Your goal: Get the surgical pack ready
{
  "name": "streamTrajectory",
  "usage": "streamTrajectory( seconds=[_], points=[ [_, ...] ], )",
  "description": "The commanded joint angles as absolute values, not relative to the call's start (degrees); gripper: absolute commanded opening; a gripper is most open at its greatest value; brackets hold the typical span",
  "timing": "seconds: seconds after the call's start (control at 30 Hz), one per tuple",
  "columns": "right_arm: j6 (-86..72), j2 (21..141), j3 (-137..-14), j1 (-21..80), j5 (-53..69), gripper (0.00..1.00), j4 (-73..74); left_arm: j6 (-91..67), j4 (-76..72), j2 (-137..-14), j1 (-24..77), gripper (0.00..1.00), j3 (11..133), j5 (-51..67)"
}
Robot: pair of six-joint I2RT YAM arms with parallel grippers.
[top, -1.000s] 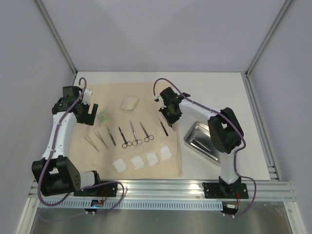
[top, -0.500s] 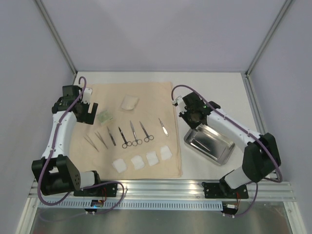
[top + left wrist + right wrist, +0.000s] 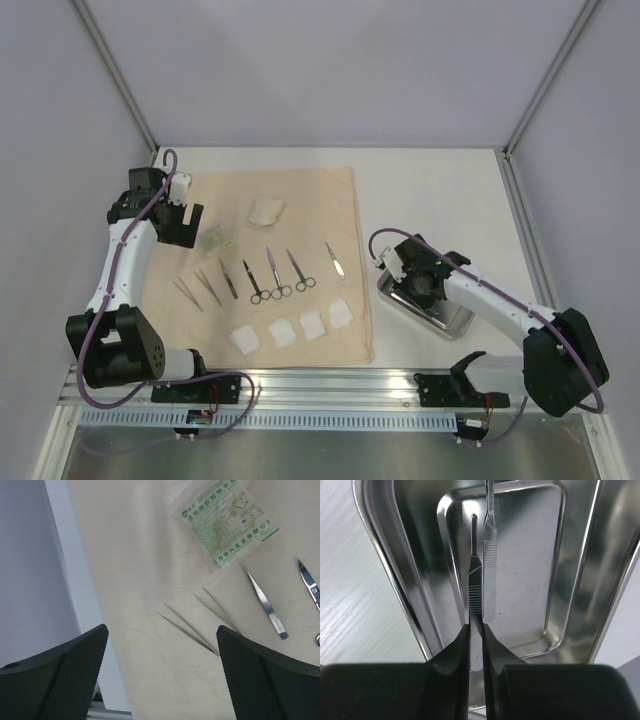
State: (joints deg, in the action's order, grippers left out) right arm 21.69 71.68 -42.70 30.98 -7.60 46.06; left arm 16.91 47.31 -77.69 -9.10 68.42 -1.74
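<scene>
The beige cloth lies spread flat, bearing scissors, tweezers and a row of white gauze squares. To its right stands the steel tray. My right gripper hangs over the tray, shut on a slim flat steel instrument that points into the tray, where another such instrument lies. My right gripper pinches the instrument's shaft near its ridges. My left gripper hovers open over the cloth's left edge. In the left wrist view this gripper is above thin tweezers, holding nothing.
A printed glove packet and a folded white pad lie on the cloth's far part. Another slim instrument rests near the cloth's right edge. Bare white table surrounds the cloth, with frame posts at the back corners.
My right arm carried the slim instrument from the cloth's right edge rightward and nearer, to above the tray. The left arm shifted only slightly and stayed open.
</scene>
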Motion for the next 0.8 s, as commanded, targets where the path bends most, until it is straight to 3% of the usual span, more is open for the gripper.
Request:
streamTrajectory(
  seconds=[0.0, 0.23, 0.43, 0.57, 0.77],
  points=[
    [24.35, 74.95, -43.58, 30.41, -8.53, 0.01, 43.33, 17.58, 46.5, -77.26, -9.4, 0.99, 70.84, -0.7],
    [24.79, 78.48, -43.33, 30.41, -8.35, 0.02, 41.22, 17.67, 46.23, -77.25, -9.4, 0.99, 70.31, -1.84],
    [24.35, 78.14, -44.29, 30.5, -10.99, 0.2, 41.39, 17.75, 46.32, -77.17, -9.4, 0.99, 70.31, -2.46],
    [24.35, 76.65, -45.88, 30.5, -10.02, 0.41, 42.71, 18.1, 46.58, -77.17, -9.4, 0.99, 70.31, -2.37],
    [24.44, 71.38, -52.98, 30.5, -12.22, 0.46, 45.53, 19.34, 46.49, -76.73, -9.4, 1.0, 70.66, -5.27]
  ],
)
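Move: The right hand holds a scalpel handle low inside the metal tray, whose floor is about 3 cm below and whose middle is roughly 4 cm ahead. A first scalpel handle already lies there, centred some 4 cm ahead and 3 cm left. On the cloth, the nearest gauze square is about 19 cm left and 2 cm back, and the silver instrument 20 cm left and 12 cm ahead. From the left hand the tray is roughly 58 cm right, 8 cm back and 14 cm down. The right hand, still pinching the scalpel handle at the start, sinks about 2 cm towards the tray floor with only a few degrees of wrist tilt, to set the handle alongside the first one. After a short stay low down its fingers part to nearly half open and let go of the handle, and the empty hand draws up about 3 cm, easing some 2 cm forward over the tray. ##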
